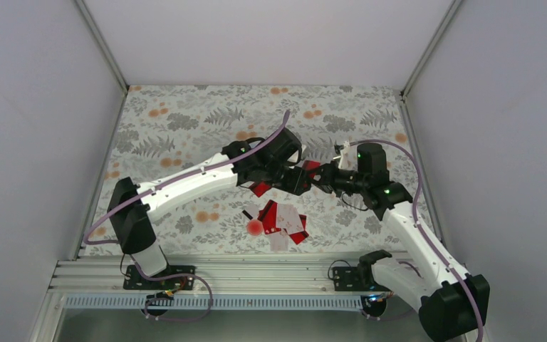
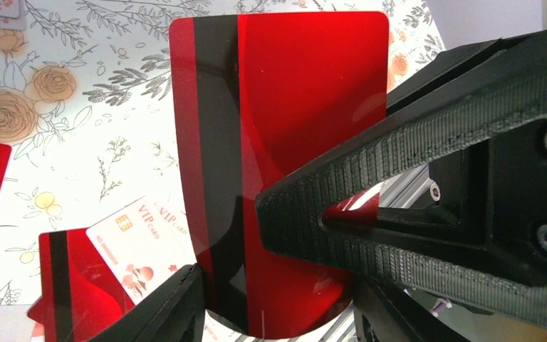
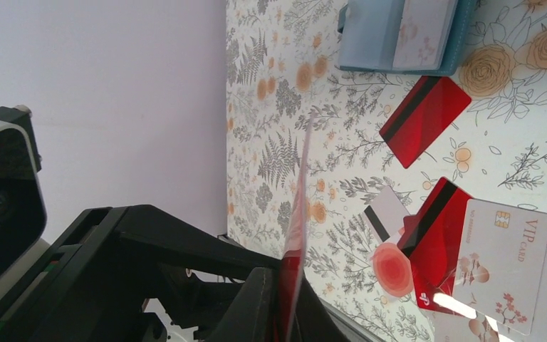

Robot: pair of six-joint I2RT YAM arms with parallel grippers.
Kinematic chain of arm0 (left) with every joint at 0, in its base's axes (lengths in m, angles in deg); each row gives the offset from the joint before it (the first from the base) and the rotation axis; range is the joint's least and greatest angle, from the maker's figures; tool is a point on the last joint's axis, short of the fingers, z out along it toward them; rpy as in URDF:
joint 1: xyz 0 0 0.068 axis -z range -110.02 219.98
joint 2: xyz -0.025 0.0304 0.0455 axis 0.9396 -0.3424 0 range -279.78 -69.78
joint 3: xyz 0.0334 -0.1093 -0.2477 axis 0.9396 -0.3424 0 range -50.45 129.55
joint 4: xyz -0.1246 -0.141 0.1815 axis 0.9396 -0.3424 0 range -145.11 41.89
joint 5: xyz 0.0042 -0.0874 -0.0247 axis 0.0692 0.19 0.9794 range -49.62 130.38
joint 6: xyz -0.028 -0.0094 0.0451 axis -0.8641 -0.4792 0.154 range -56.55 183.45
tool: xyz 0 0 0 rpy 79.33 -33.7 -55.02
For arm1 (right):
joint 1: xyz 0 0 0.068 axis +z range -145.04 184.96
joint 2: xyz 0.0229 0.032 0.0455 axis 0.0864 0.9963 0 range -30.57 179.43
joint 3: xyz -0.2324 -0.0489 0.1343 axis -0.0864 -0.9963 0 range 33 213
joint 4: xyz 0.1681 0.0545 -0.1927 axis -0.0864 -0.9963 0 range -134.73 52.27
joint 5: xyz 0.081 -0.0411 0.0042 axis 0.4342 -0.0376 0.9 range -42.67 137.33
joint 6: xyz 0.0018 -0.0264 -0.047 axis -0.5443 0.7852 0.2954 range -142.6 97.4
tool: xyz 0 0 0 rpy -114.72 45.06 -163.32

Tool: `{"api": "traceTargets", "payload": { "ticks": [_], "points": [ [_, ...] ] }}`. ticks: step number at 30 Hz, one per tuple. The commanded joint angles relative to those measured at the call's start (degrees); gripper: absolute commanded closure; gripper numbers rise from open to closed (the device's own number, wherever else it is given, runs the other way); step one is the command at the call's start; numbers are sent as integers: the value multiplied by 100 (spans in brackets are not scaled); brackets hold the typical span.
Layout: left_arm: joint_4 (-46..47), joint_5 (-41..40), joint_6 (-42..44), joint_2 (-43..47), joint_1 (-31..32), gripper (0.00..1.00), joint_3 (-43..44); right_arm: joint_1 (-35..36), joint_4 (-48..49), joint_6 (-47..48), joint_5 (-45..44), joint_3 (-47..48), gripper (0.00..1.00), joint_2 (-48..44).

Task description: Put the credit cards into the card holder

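A red credit card (image 2: pixel 292 92) with a black stripe stands upright in the air between both grippers. My left gripper (image 2: pixel 278 285) holds it by its lower edges. My right gripper (image 3: pixel 288 285) is shut on its side edge, and the card (image 3: pixel 300 185) shows edge-on there. In the top view the two grippers (image 1: pixel 300 177) (image 1: pixel 320 177) meet over mid-table. The teal card holder (image 3: pixel 370 43) lies open on the mat with a pale card (image 3: pixel 424 32) in it; the arms hide it from above. More cards (image 1: pixel 281 217) lie in a loose pile, with one red card (image 3: pixel 424 121) apart.
A round red blob (image 1: pixel 255 226) and a pale card with a black stripe (image 1: pixel 247 214) lie beside the pile. An aluminium rail (image 1: pixel 256 274) runs along the near edge. Grey walls close in the floral mat (image 1: pixel 185 121) on three sides.
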Motion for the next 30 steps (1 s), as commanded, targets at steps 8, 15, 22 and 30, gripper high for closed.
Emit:
{"api": "traceTargets", "payload": {
  "ticks": [8,15,22,30],
  "points": [
    [-7,-124,-106,161,25,38,253,-9,802,-285,703,39,96,-151],
    [-222,-272,-178,512,21,32,418,-24,1575,-494,1268,-160,96,-185],
    [-578,-396,-170,1127,25,6,743,-55,2070,-673,1567,-14,96,-181],
    [-414,-31,-242,2039,-373,0,819,-76,2583,-1166,1874,313,96,-62]
  ]
}}
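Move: Both hands hold the same upright red card: its middle is about 4 cm ahead, 1 cm right and 2 cm above the left hand, and some 2 cm ahead, 1 cm left and 1 cm above the right. From the right hand, roughly 20 cm down, the card holder lies about 17 cm left and 10 cm ahead, the loose red card 12 cm left and 3 cm ahead, the card pile 6 cm left and 7 cm back. Left hand opens off the red card, rising some 15 cm; right keeps pinching it, rising about 8 cm. ##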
